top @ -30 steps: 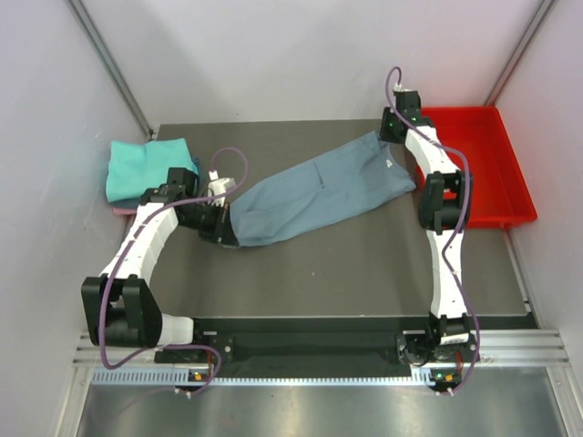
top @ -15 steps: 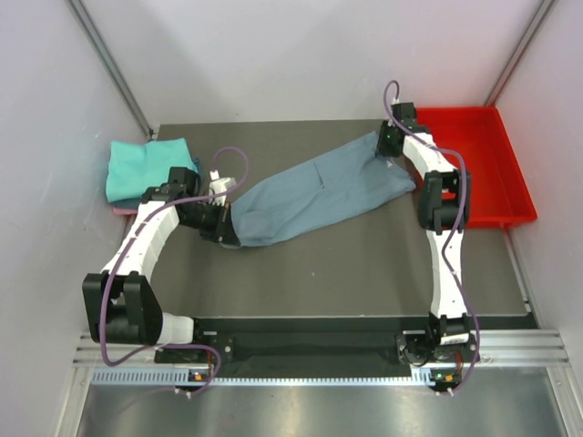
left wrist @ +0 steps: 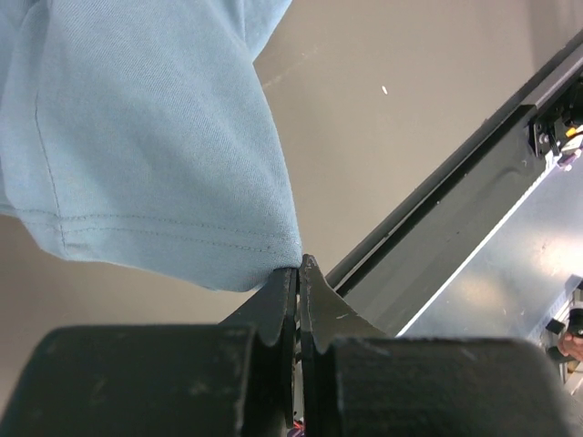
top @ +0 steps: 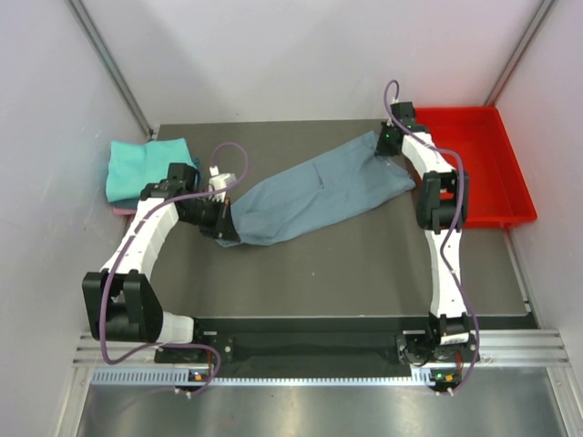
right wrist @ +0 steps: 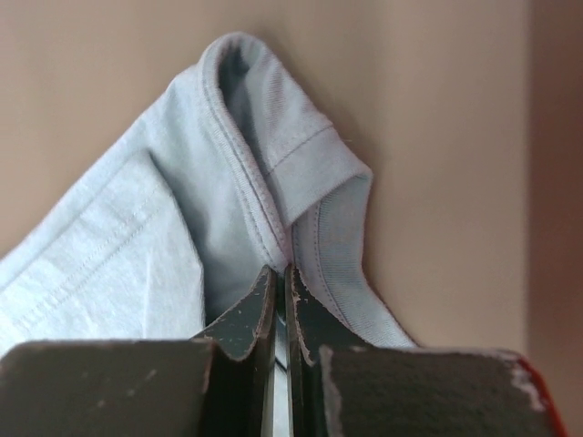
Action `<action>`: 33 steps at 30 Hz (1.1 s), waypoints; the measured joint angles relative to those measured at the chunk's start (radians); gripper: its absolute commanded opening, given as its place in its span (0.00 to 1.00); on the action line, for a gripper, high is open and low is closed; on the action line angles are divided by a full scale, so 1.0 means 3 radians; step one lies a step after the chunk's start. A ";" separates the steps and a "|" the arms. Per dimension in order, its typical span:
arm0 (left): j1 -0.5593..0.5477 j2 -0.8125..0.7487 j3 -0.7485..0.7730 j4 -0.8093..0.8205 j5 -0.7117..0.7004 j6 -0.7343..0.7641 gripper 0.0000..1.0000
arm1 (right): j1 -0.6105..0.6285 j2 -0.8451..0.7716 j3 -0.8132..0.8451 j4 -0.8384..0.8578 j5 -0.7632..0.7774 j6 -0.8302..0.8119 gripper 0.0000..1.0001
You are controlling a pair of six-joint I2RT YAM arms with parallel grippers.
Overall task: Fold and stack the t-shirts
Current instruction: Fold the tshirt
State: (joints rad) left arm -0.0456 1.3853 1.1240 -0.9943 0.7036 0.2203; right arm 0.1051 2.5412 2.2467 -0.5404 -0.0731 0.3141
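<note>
A dusty grey-blue t-shirt [top: 319, 193] lies folded lengthwise in a long band, running diagonally across the dark table. My left gripper [top: 225, 232] is at the band's lower left end. In the left wrist view it [left wrist: 299, 266] is shut on the corner of the stitched hem of the t-shirt [left wrist: 155, 137]. My right gripper [top: 388, 146] is at the upper right end. In the right wrist view it [right wrist: 281, 270] is shut on the ribbed neck collar of the t-shirt [right wrist: 246, 182]. A folded teal t-shirt [top: 146, 167] rests on a pink one [top: 121, 210] at the far left.
A red plastic tray [top: 483, 173] stands at the table's right edge, just beyond my right arm. The table's black front rail [left wrist: 455, 191] runs along the near edge. Grey walls close in the table on the left, back and right.
My right gripper has settled onto the shirt's neck end and closed on the collar. The left gripper keeps its hold on the hem and has barely moved.
</note>
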 measured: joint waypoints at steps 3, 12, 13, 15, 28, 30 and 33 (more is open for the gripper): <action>-0.0029 0.0001 -0.0001 -0.0022 0.0032 0.0041 0.00 | 0.0006 0.0106 0.0163 0.0003 -0.0029 0.0041 0.00; -0.0613 0.0111 0.0000 -0.0184 0.0134 0.0301 0.00 | 0.0065 0.0329 0.0477 0.0113 -0.0078 0.0136 0.00; -0.0673 0.0113 0.0000 -0.0201 0.0136 0.0328 0.00 | 0.0069 0.0352 0.0510 0.0137 -0.0088 0.0153 0.00; -0.0795 0.0125 0.0000 -0.0233 0.0136 0.0384 0.00 | 0.0071 0.0389 0.0553 0.0163 -0.0104 0.0178 0.00; -0.1375 0.0387 0.0109 -0.0301 0.0081 0.0561 0.00 | 0.0153 0.0629 0.0837 0.0448 -0.0153 0.0345 0.00; -0.1520 0.0463 0.0178 -0.0313 0.0053 0.0594 0.00 | 0.0187 0.0664 0.0876 0.0490 -0.0150 0.0370 0.00; -0.1722 0.0570 0.0278 -0.0326 0.0025 0.0652 0.00 | 0.0242 0.0706 0.0941 0.0540 -0.0150 0.0406 0.00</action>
State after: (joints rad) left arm -0.5621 1.5562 1.2076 -1.0920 0.7113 0.4160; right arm 0.1776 2.7529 2.5290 -0.3782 -0.1181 0.4358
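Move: Both grippers hold the T-shirt. The left should take its end to bare table about 8 cm back and 10 cm right, some 10 cm below; the shirt's middle is roughly 15 cm ahead and 23 cm right, the folded stack 19 cm ahead and 23 cm left. The right's place is the far strip, about 6 cm ahead and 7 cm left, with the red bin's middle 6 cm back and 29 cm right. Swing the left gripper right and back, about 13 cm with a slight dip, towards the near edge, turning it some 40 degrees clockwise and keeping the shirt end pinched. At the same time drag the right gripper's pinched corner forward and left about 9 cm, low over the table and away from the red bin, letting its fingertips tip a little outward. ##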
